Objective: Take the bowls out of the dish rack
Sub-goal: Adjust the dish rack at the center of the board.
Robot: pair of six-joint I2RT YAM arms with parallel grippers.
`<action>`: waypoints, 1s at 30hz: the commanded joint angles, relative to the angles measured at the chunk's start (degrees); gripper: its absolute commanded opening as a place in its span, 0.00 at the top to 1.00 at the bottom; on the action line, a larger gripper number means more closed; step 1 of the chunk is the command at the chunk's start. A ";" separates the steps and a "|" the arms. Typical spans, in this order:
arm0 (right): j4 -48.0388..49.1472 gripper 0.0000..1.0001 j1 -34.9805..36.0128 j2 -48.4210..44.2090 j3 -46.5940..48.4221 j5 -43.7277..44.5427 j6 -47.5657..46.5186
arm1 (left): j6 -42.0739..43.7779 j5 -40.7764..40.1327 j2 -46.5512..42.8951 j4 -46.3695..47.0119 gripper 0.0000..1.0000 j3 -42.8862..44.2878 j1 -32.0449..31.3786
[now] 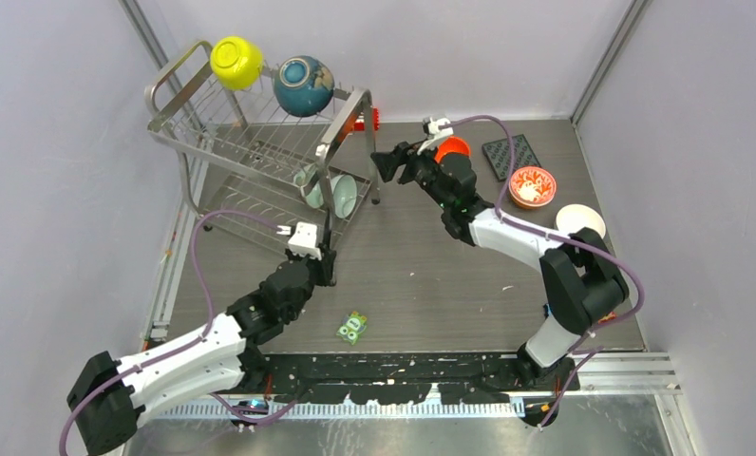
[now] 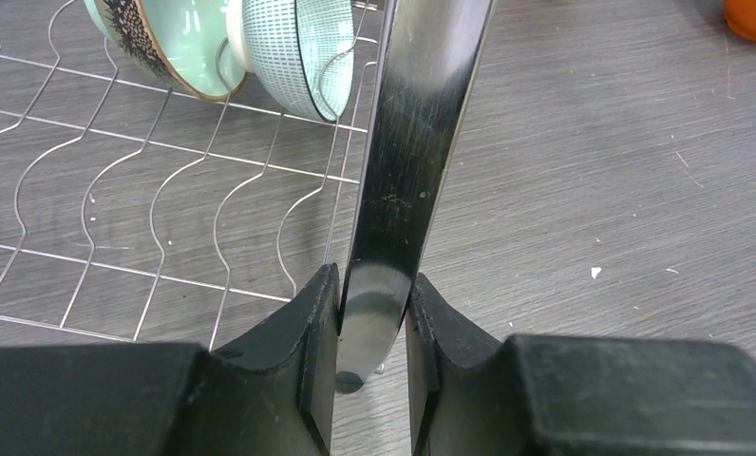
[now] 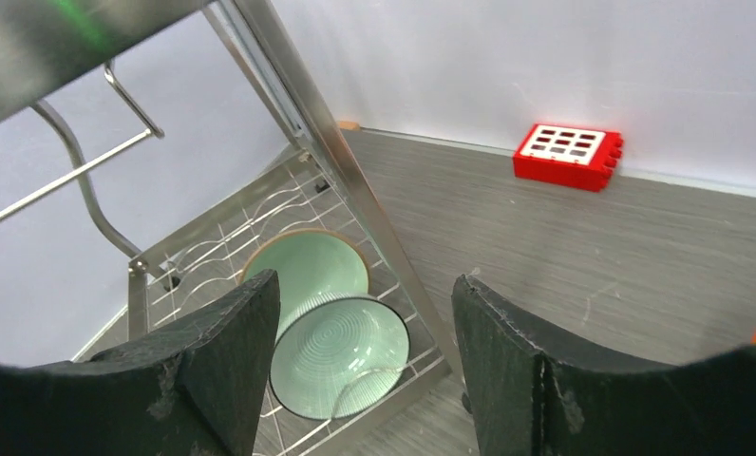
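Note:
The steel-wire dish rack (image 1: 260, 142) stands at the back left. A yellow-green bowl (image 1: 236, 62) and a dark teal-blue bowl (image 1: 303, 85) sit on its top tier. Two pale green bowls (image 1: 331, 195) stand on edge in the lower tier. My left gripper (image 1: 322, 261) is shut on the rack's front leg (image 2: 403, 171). My right gripper (image 1: 388, 166) hangs open beside the rack's right end, looking down at the front pale green bowl (image 3: 341, 356) and the one behind it (image 3: 303, 266). On the table stand an orange bowl (image 1: 453, 147), a red-flowered bowl (image 1: 532, 186) and a white bowl (image 1: 580, 220).
A dark square mat (image 1: 510, 157) lies behind the flowered bowl. A red block (image 3: 569, 157) sits by the back wall near the rack's corner. A small green item (image 1: 352, 327) lies on the table near my left arm. Grey walls close in on three sides.

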 commanded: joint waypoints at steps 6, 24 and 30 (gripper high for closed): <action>0.00 0.31 1.49 6.00 10.49 -4.73 -2.94 | -8.12 -1.32 -3.19 -3.32 1.00 -1.99 -0.40; -2.88 0.65 2.63 13.24 16.61 0.44 -4.56 | -10.65 -4.62 -5.77 -6.81 1.00 -2.73 -0.41; -2.44 0.81 3.09 13.04 15.67 1.14 -5.30 | -11.77 -5.75 -5.85 -8.11 1.00 -2.30 -0.39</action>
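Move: The rack's rear right-hand post is some 4 cm ahead of the open right hand, about 5 cm to its left, with the part to be gripped 3 cm lower. The nearer green bowl on the lower shelf is roughly 3 cm ahead, 10 cm left and 12 cm below; the red block is 23 cm ahead and 2 cm left, the orange bowls 13 cm ahead and 15 cm right, both well below. From the left hand, already on the front post, the rear post is about 21 cm ahead, 8 cm right and 9 cm higher. The rack's rear post is taken between the right hand's fingers: the hand goes left and forward about 6 cm in all, then sinks some 3 cm while the fingers close from wide open and pinch the flat metal. The left hand keeps its grip on the front post, easing it about 1.5 cm left and slightly back. ##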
